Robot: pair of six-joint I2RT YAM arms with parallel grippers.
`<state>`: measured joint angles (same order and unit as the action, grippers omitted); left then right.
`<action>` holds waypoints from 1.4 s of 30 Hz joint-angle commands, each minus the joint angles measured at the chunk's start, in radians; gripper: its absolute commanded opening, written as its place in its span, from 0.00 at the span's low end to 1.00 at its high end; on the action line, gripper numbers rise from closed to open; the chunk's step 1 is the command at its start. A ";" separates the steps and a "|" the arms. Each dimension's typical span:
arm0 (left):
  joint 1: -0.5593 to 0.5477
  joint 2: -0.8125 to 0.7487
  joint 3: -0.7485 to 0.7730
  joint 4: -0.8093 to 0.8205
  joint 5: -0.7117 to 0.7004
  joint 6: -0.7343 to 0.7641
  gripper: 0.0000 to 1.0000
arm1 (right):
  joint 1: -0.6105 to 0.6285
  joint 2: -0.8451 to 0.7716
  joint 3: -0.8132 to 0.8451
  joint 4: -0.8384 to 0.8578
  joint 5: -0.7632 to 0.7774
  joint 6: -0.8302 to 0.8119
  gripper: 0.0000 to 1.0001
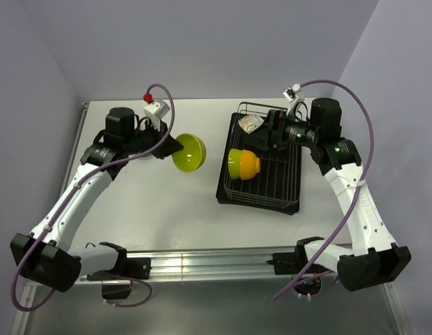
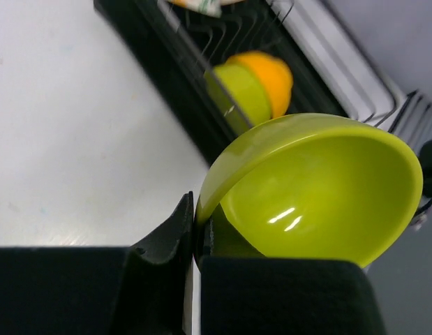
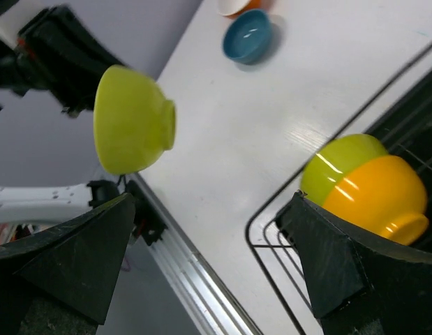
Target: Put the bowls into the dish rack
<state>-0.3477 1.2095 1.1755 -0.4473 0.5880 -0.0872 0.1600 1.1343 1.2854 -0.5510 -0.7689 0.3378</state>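
Note:
My left gripper (image 1: 175, 147) is shut on the rim of a lime green bowl (image 1: 190, 153), held tilted above the table left of the dish rack (image 1: 229, 187). In the left wrist view the fingers (image 2: 175, 234) pinch that bowl's (image 2: 320, 188) edge. In the rack a second lime green bowl (image 1: 234, 164) lies on its side, nested with an orange bowl (image 1: 250, 164). A clear plastic packet (image 1: 252, 124) sits at the rack's far end. My right gripper (image 1: 262, 137) hangs open over the rack with nothing between its fingers. A blue bowl (image 3: 248, 35) rests on the table far left.
Beside the blue bowl the edge of another bowl (image 3: 236, 5), orange-red outside and white inside, shows in the right wrist view. A metal rail (image 1: 202, 264) runs along the table's near edge. Walls close in at the back and both sides.

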 commanded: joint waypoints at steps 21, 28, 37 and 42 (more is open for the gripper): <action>-0.080 0.170 0.099 0.349 0.191 -0.402 0.00 | 0.291 0.140 0.029 0.149 0.040 0.116 1.00; -0.082 0.163 0.084 0.377 0.219 -0.433 0.00 | 0.308 0.156 0.029 0.207 0.031 0.159 0.98; -0.080 0.147 0.049 0.387 0.222 -0.441 0.00 | 0.309 0.147 0.015 0.235 0.002 0.167 0.63; -0.082 0.159 0.055 0.368 0.197 -0.442 0.11 | 0.308 0.131 0.011 0.223 0.016 0.145 0.05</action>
<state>-0.4194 1.4071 1.2156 -0.1314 0.7464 -0.5171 0.4652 1.2842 1.2770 -0.3714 -0.7650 0.4965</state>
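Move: The held green bowl is what the right hand goes for: about 19 cm to its left, 2 cm back and some 7 cm lower. In the rack, the other green bowl is roughly 5 cm ahead of and 5 cm left of the right hand, with the orange bowl 4 cm ahead and 1 cm right, both about 26 cm down. For the left hand, the open right gripper is some 23 cm to the right, about level fore and aft, 5 cm higher. The right gripper ends up pinching the green bowl between rim side and foot: wide open, it travels about 10 cm left and slightly back, turning some 15 degrees counter-clockwise, then partly closes until the bowl stops its fingers and its grip effort rises. The left hand, still pinching the rim, brings the bowl about 7 cm right to meet it, tilting some 20 degrees, then holds nearly still. ##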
